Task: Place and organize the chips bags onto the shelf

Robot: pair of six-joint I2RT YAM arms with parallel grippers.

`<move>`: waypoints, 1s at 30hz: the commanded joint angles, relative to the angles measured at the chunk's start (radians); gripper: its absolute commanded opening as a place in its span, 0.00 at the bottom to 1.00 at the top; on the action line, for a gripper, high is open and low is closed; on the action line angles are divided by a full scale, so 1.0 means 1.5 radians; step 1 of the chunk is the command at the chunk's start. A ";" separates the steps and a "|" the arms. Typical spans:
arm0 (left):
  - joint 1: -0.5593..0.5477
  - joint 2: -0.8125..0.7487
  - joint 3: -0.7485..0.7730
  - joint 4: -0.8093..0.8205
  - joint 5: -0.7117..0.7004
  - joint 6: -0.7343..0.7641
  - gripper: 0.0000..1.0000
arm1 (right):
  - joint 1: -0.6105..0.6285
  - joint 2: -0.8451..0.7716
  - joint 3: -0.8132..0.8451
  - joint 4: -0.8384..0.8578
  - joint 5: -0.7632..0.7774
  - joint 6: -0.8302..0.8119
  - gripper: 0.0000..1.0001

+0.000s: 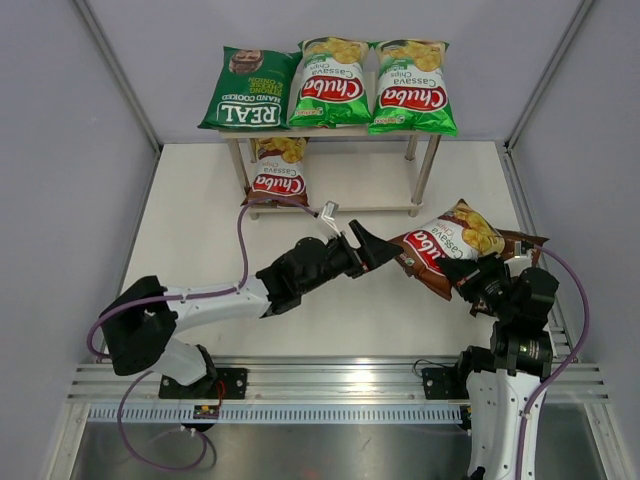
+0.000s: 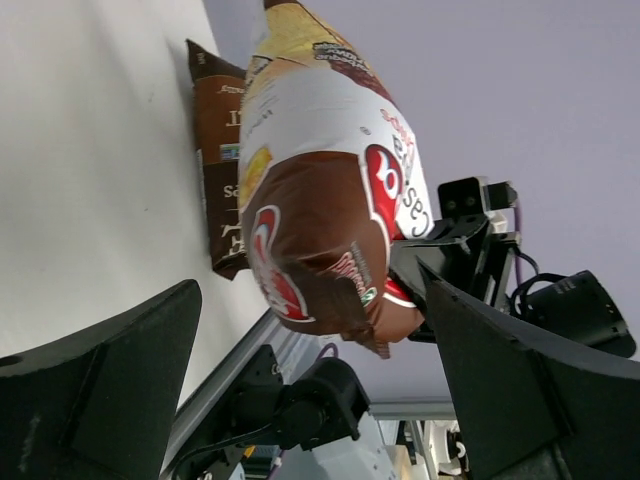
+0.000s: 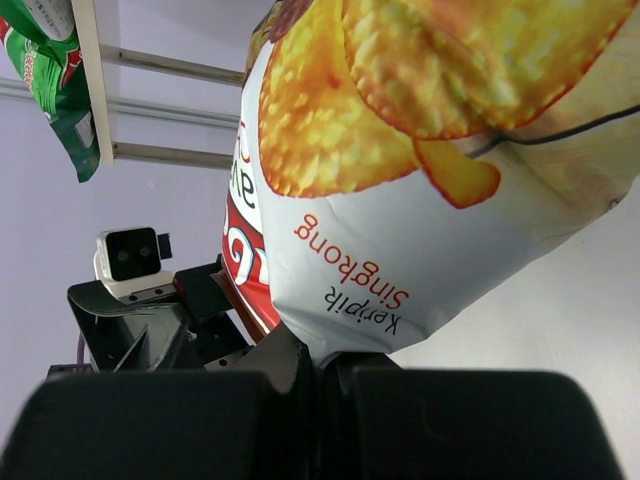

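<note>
My right gripper (image 1: 476,272) (image 3: 326,362) is shut on the edge of a brown-red Chuba chips bag (image 1: 438,244) (image 3: 420,180) and holds it above the table. My left gripper (image 1: 377,250) (image 2: 310,292) is open, its fingers spread on either side of that bag's (image 2: 330,200) far end without pinching it. Behind it, a dark brown bag (image 1: 520,243) (image 2: 218,170) lies on the table. The shelf (image 1: 390,134) carries a dark green REAL bag (image 1: 245,90) and two bright green Chuba bags (image 1: 330,82) (image 1: 412,88) on top. Another brown-red Chuba bag (image 1: 278,170) lies on its lower board.
Grey walls enclose the white table (image 1: 190,230) on three sides. The metal rail (image 1: 330,385) with both arm bases runs along the near edge. The right half of the shelf's lower board (image 1: 370,180) is bare. In the right wrist view, the shelf frame (image 3: 88,80) and a green bag (image 3: 55,90) show.
</note>
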 commanded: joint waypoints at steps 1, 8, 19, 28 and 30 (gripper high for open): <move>-0.007 0.009 0.036 0.085 0.006 0.006 0.99 | 0.006 -0.009 0.019 0.061 -0.012 -0.021 0.00; -0.010 0.074 0.132 -0.028 0.012 0.005 0.99 | 0.008 -0.005 -0.003 0.178 -0.079 0.018 0.00; -0.011 0.099 0.191 -0.035 0.046 0.079 0.51 | 0.033 0.007 0.004 0.167 -0.156 -0.037 0.00; -0.011 0.037 0.036 0.151 0.050 0.101 0.00 | 0.037 -0.019 0.010 0.123 -0.156 -0.069 0.32; -0.013 0.030 0.000 0.208 0.050 0.114 0.00 | 0.037 -0.022 0.009 0.118 -0.152 -0.071 0.43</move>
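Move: The brown Chuba chips bag is already up in the right hand's shut fingers. Its middle lies roughly 14 cm to the right and 2 cm ahead of the open left hand, at about its height, and some 4 cm ahead and 1 cm right of the right hand. From the left hand, the dark-brown salt bag lies on the table about 32 cm right, 5 cm ahead and 20 cm down; the lower shelf's middle is around 25 cm ahead, 8 cm left and 15 cm below. The near brown end of the Chuba bag is taken between the left fingers: the left hand goes right about 5 cm, rising 2 cm, pinches that end, then draws back left a couple of centimetres. The right hand rises slightly, moves about 3 cm left, turning some 15 degrees counter-clockwise, and late on opens partway around the bag while easing back. ##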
